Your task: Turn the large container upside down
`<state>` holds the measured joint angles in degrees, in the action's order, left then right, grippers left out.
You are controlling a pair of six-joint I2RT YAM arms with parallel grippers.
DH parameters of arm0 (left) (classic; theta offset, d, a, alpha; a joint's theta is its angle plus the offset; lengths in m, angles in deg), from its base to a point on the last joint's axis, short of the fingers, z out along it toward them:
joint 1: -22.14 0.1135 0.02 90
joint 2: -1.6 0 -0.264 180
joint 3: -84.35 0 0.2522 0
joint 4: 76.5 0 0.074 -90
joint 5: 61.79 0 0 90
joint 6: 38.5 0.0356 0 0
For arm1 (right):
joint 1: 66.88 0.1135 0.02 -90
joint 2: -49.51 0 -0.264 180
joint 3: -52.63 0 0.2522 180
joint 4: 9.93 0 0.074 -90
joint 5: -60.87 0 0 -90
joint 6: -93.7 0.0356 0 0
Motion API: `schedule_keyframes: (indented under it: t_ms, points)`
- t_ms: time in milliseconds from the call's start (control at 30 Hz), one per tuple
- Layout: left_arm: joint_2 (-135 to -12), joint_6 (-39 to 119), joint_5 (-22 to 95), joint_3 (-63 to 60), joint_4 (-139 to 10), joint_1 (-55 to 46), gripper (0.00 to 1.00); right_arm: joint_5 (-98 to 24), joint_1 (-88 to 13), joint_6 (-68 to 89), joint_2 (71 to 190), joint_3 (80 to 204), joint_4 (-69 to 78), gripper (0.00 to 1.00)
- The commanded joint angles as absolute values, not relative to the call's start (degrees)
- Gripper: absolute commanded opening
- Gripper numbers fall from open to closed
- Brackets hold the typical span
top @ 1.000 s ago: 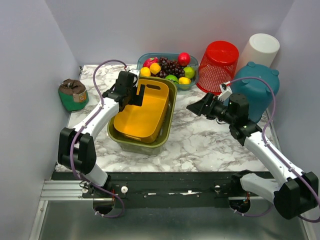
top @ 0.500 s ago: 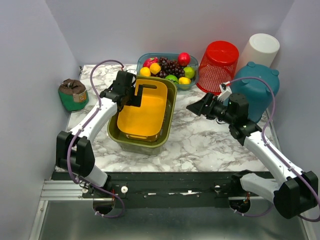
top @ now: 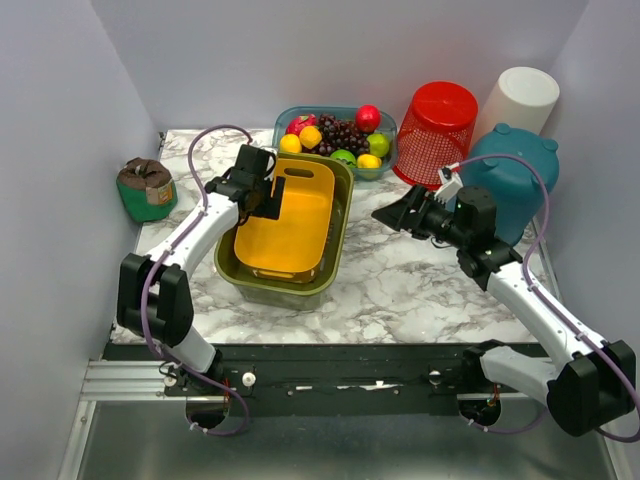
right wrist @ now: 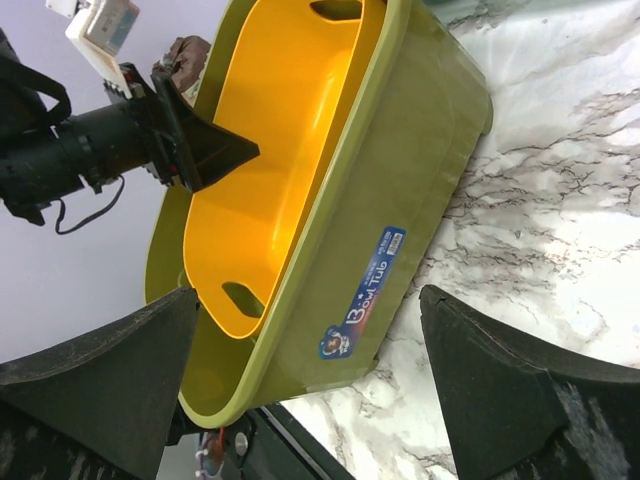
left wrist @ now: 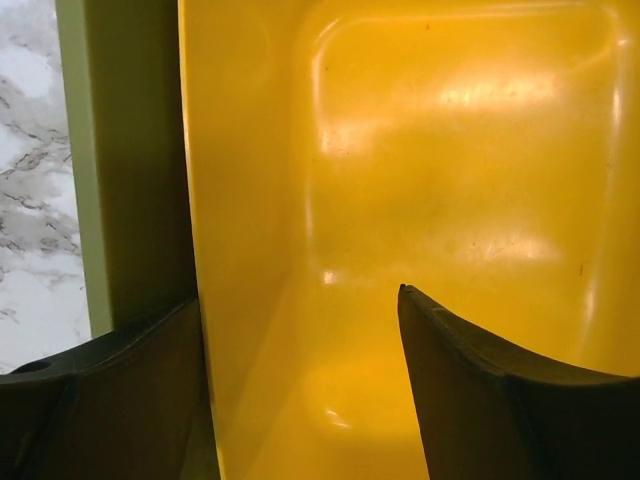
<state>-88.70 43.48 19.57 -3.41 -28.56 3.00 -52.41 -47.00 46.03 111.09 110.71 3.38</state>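
Note:
The large container is an olive-green tub (top: 338, 232) standing upright on the marble table, with a smaller yellow tub (top: 290, 225) nested inside. My left gripper (top: 272, 192) is open at the tubs' far left corner. In the left wrist view its jaws (left wrist: 300, 295) straddle the yellow tub's (left wrist: 450, 150) left wall, one finger inside and the other by the green wall (left wrist: 120, 150). My right gripper (top: 395, 215) hovers open to the right of the green tub (right wrist: 400, 170), apart from it, nothing between its fingers (right wrist: 310, 295).
Along the back stand a clear tray (top: 386, 168) of fruit, an upturned red basket (top: 437, 120), a teal container (top: 515, 170) and a white cylinder (top: 520, 100). A green and brown pouch (top: 146, 188) lies at the left edge.
The yellow tub has shifted and settled inside the green tub. My left gripper moved slightly with it and its jaws have narrowed a little. The right arm has hardly moved.

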Motion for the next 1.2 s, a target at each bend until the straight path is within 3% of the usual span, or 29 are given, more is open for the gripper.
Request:
schedule_keyframes:
  t_ms: [0,100,233,300,500,533,733,933,1000,1167]
  points:
    - [-91.99,42.80,21.88,-3.33,-26.61,3.41,0.78,-53.91,-46.49,46.76,111.83,111.83,1.81,1.00]
    - [-92.97,41.48,23.28,-3.24,-27.14,3.41,0.64,-54.52,-45.96,48.08,112.00,111.84,1.28,1.00]
    - [-92.27,40.42,24.78,-3.32,-27.23,3.41,0.38,-48.50,-41.24,53.17,110.78,109.73,-1.35,1.00]
    - [-91.30,39.72,24.79,-3.85,-26.70,3.41,0.32,-44.61,-38.07,54.84,109.90,109.11,-2.23,1.00]
    - [-87.35,37.09,24.44,-4.64,-25.65,3.50,0.09,-18.26,-23.40,69.59,106.38,108.32,0.24,1.00]
    - [-86.91,36.30,24.35,-4.82,-25.56,3.50,0.02,-10.05,-18.16,71.27,106.38,108.84,0.49,1.00]
    - [-84.09,34.01,23.47,-6.66,-24.07,3.59,0.00,2.84,-7.40,81.28,112.43,116.13,7.16,1.00]
    - [-81.28,33.57,22.41,-7.10,-23.80,4.12,0.00,18.22,4.90,103.79,117.79,122.46,16.72,1.00]
    - [-81.01,33.65,22.67,-8.24,-23.10,4.73,0.00,19.38,6.85,114.80,122.27,128.15,23.48,1.00]
    - [-78.82,34.44,22.59,-9.21,-22.40,6.05,0.00,20.18,9.49,123.39,127.38,133.54,30.71,0.97]
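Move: Just left of the left hand, some 3 cm over and 2 cm lower, is the yellow tub's left rim, level ahead. The large green container around it has its middle about 4 cm back, 5 cm right and 9 cm below; the fruit basket is roughly 17 cm ahead, 17 cm right. From the right hand, the yellow tub's near end lies about 23 cm left, 13 cm back and 12 cm below; the red basket is 16 cm ahead, 9 cm right. Sinking about 2.5 cm with its fingers astride the yellow tub's left rim, the left hand closes and pinches that wall, then lifts it roughly 7 cm while easing a little back. Meanwhile the right hand, wide open and empty, sweeps some 17 cm left and 11 cm back, rising slightly and turning clockwise as it tips down, towards the tub's near end. ##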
